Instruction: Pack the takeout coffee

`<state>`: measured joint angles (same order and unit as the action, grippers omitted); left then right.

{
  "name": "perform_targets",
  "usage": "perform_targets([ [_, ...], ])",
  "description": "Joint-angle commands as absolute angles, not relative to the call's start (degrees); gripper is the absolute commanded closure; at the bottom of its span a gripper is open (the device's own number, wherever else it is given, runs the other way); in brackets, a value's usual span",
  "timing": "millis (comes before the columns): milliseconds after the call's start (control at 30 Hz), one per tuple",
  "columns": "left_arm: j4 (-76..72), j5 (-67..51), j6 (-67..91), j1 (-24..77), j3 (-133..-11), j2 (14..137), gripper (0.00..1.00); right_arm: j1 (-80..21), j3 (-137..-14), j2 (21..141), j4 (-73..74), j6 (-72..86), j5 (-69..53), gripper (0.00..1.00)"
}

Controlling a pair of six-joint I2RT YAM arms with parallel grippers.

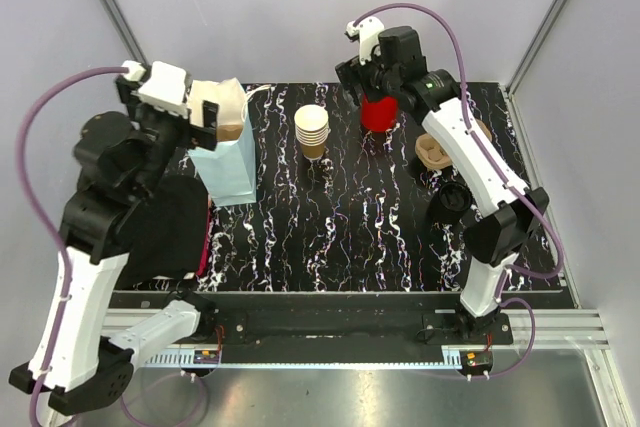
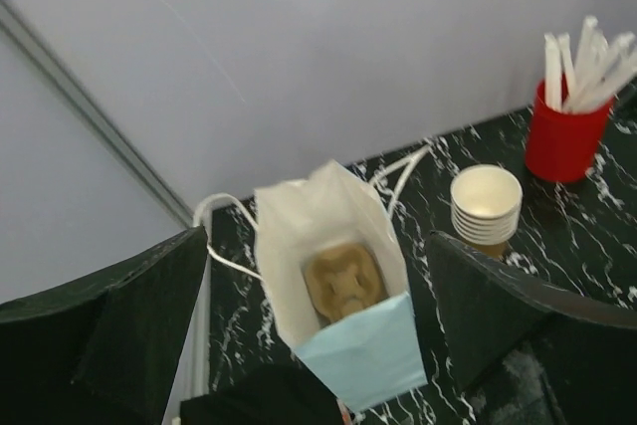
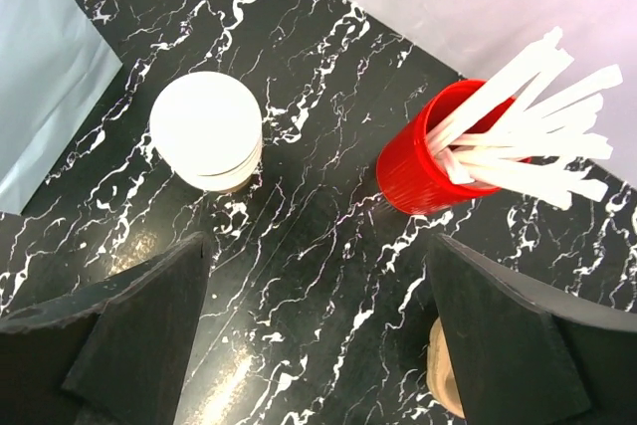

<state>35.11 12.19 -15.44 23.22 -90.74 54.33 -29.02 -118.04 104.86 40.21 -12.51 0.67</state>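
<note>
I cannot make out the takeout coffee as a lidded cup in any view. A round black thing (image 1: 450, 197) sits half hidden behind my right forearm; I cannot tell what it is. A light blue paper bag (image 1: 226, 159) stands open at the left, and a brown pulp tray (image 2: 343, 281) lies inside it. My left gripper (image 1: 214, 117) hangs open just above the bag's mouth (image 2: 317, 246), with nothing between its fingers. My right gripper (image 1: 366, 79) is open and empty, high over the table beside the red cup (image 3: 318, 246).
A stack of lidless brown cups (image 1: 312, 131) (image 3: 207, 130) stands mid-table. The red cup of white sticks (image 1: 378, 113) (image 3: 430, 162) is to its right. A brown pulp carrier (image 1: 436, 152) lies near the right edge. White walls close off the back and sides.
</note>
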Motion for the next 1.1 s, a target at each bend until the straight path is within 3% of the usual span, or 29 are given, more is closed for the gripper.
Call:
perform_targets([
  [0, 32.5, 0.5, -10.3, 21.3, -85.5, 53.6, 0.01, -29.0, -121.2, 108.1, 38.1, -10.1, 2.2, 0.09],
  [267, 31.8, -11.6, -9.3, 19.8, -81.1, 56.0, 0.01, -29.0, -131.7, 120.0, 42.0, -6.6, -2.0, 0.19],
  [700, 28.7, -13.6, -6.7, 18.2, -75.2, 56.3, 0.01, -29.5, -143.1, 132.2, 42.3, -3.0, -2.6, 0.38],
  [1067, 29.5, -16.4, -6.2, 18.1, -75.1, 55.8, 0.01, -31.7, -144.1, 136.3, 41.9, -4.2, -0.9, 0.45],
])
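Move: The stack of white paper cups stands about 8 cm ahead of the right hand, 11 cm to its left and 22 cm below. The red straw cup is some 15 cm ahead of that hand, 4 cm to its right and 22 cm below; the blue bag is about 5 cm ahead, 29 cm left and 22 cm below. From the left hand, the paper cups lie roughly 25 cm ahead, 20 cm right and 38 cm lower. Down, forward and left, the right hand drops about 13 cm towards the stack of paper cups, tipping its fingers further down and closing them from nearly wide open to a little over half. The left hand, still wide open and empty, sinks about 12 cm and goes 7 cm to the right, swinging its fingers downward and some 20 degrees clockwise. ##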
